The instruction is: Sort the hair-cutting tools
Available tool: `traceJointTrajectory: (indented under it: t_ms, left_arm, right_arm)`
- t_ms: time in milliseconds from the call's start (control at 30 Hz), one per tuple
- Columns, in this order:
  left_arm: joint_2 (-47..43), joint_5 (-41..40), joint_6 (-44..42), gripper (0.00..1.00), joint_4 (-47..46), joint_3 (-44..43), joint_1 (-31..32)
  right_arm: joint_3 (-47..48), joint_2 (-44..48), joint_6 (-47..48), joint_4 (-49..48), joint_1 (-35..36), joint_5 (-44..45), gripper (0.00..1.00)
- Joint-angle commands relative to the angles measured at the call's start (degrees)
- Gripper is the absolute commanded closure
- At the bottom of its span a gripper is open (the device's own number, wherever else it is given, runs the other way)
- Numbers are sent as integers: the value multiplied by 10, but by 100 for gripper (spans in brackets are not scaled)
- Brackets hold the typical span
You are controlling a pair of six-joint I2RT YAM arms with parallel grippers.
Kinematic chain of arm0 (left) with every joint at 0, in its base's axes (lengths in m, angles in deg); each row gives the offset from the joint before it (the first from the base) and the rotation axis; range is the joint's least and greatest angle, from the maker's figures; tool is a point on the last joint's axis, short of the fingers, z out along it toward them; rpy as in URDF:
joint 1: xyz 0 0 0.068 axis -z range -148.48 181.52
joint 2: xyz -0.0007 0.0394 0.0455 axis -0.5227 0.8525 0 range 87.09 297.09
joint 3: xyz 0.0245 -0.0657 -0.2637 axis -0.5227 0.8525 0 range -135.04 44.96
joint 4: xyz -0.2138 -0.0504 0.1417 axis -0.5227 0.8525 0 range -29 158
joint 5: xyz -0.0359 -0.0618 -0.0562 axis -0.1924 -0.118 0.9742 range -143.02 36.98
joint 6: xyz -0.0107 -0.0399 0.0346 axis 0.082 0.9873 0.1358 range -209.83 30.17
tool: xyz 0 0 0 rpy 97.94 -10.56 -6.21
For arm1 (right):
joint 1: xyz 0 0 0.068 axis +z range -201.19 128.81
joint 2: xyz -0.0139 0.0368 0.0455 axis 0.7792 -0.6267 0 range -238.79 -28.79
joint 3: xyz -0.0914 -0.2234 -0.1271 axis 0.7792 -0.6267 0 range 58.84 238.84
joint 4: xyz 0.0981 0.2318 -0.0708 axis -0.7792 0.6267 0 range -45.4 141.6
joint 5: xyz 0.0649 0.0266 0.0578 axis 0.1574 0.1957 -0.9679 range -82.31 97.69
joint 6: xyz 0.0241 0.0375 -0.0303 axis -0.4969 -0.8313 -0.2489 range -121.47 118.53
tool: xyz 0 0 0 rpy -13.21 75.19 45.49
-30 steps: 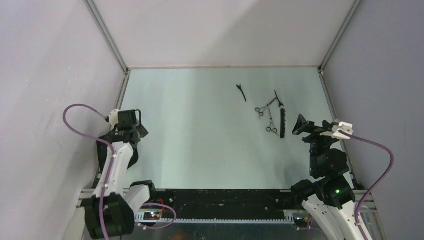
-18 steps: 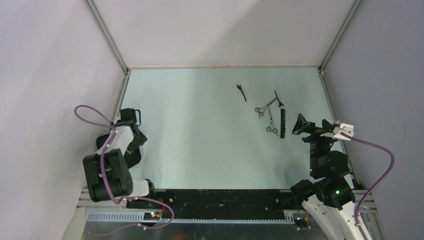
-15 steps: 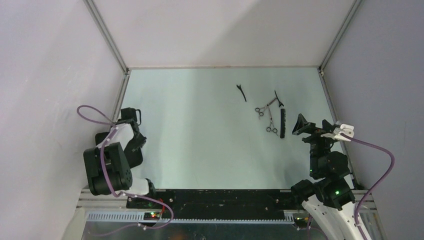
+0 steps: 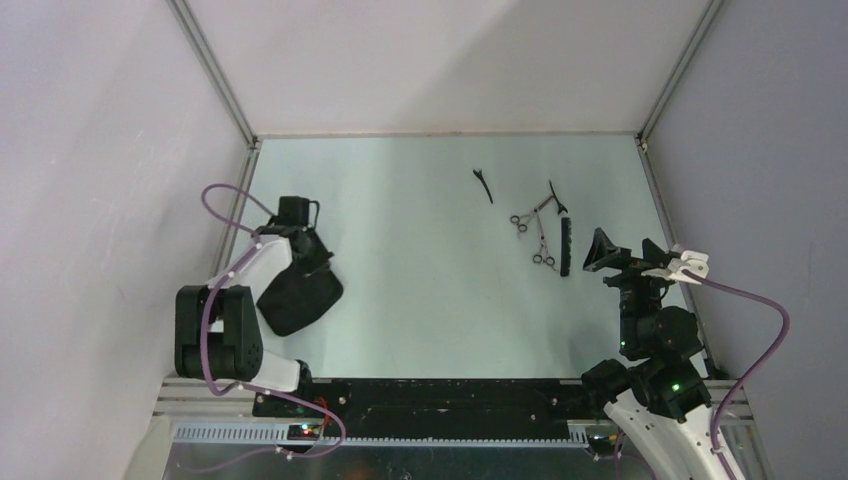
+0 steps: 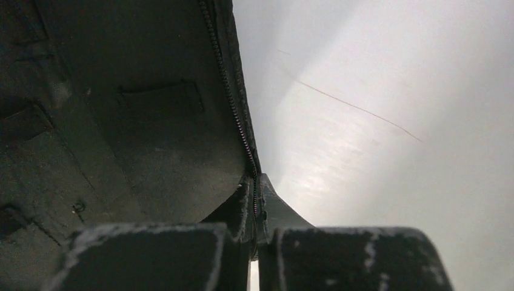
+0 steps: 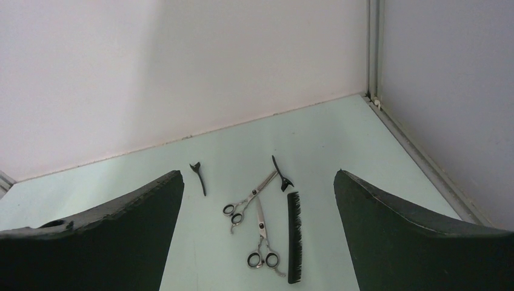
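The hair-cutting tools lie together at the table's right middle. They are two silver scissors, a black comb and two black clips. My right gripper hangs open just right of the comb. In its wrist view the scissors, comb and clips lie ahead of the right gripper, between its spread fingers. At the left, my left gripper is shut on the zip edge of a black case. The left wrist view shows the left gripper pinching the case.
Metal frame rails run along the table's left and right edges below the grey walls. Pale green table surface lies between the case and the tools.
The left gripper went from open to shut on the black case. That arm swung out from the left edge and the case now shows on the table. The right arm stayed still.
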Motion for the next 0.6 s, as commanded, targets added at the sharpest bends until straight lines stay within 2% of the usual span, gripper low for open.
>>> traceJointTrajectory:
  t_ms: [0, 300, 433, 567]
  left_arm:
    - [-5, 84, 85, 100, -64, -19, 74]
    - [64, 115, 233, 100, -203, -76, 236]
    - [126, 119, 258, 100, -234, -136, 273]
    - [166, 125, 264, 92, -249, -185, 282]
  right_arm:
    - [-3, 12, 7, -23, 6, -6, 1]
    - [-6, 21, 7, -21, 13, -19, 1]
    - [-6, 23, 8, -21, 18, -31, 1]
    - [-6, 23, 8, -22, 22, -46, 1]
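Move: The left hand holds the black pouch by its zipped right edge, just above the table. The two crossed scissors, which the pouch is headed towards, lie about 60 cm to this hand's right and 14 cm farther out. The comb is some 69 cm right and 8 cm ahead, the lone clip roughly 45 cm right and 30 cm ahead. From the idle right hand the scissors are about 26 cm ahead, 11 cm left and 31 cm below. Fingers still pinched shut on the pouch's zipped edge, the left hand sweeps it fast to the right across the table towards the scissors, some 24 cm, drifting forward about 7 cm and climbing about 5 cm on the way. The wrist turns some 30 degrees meanwhile, swinging the fingertips out to the right and forward, with a little clockwise turn. ##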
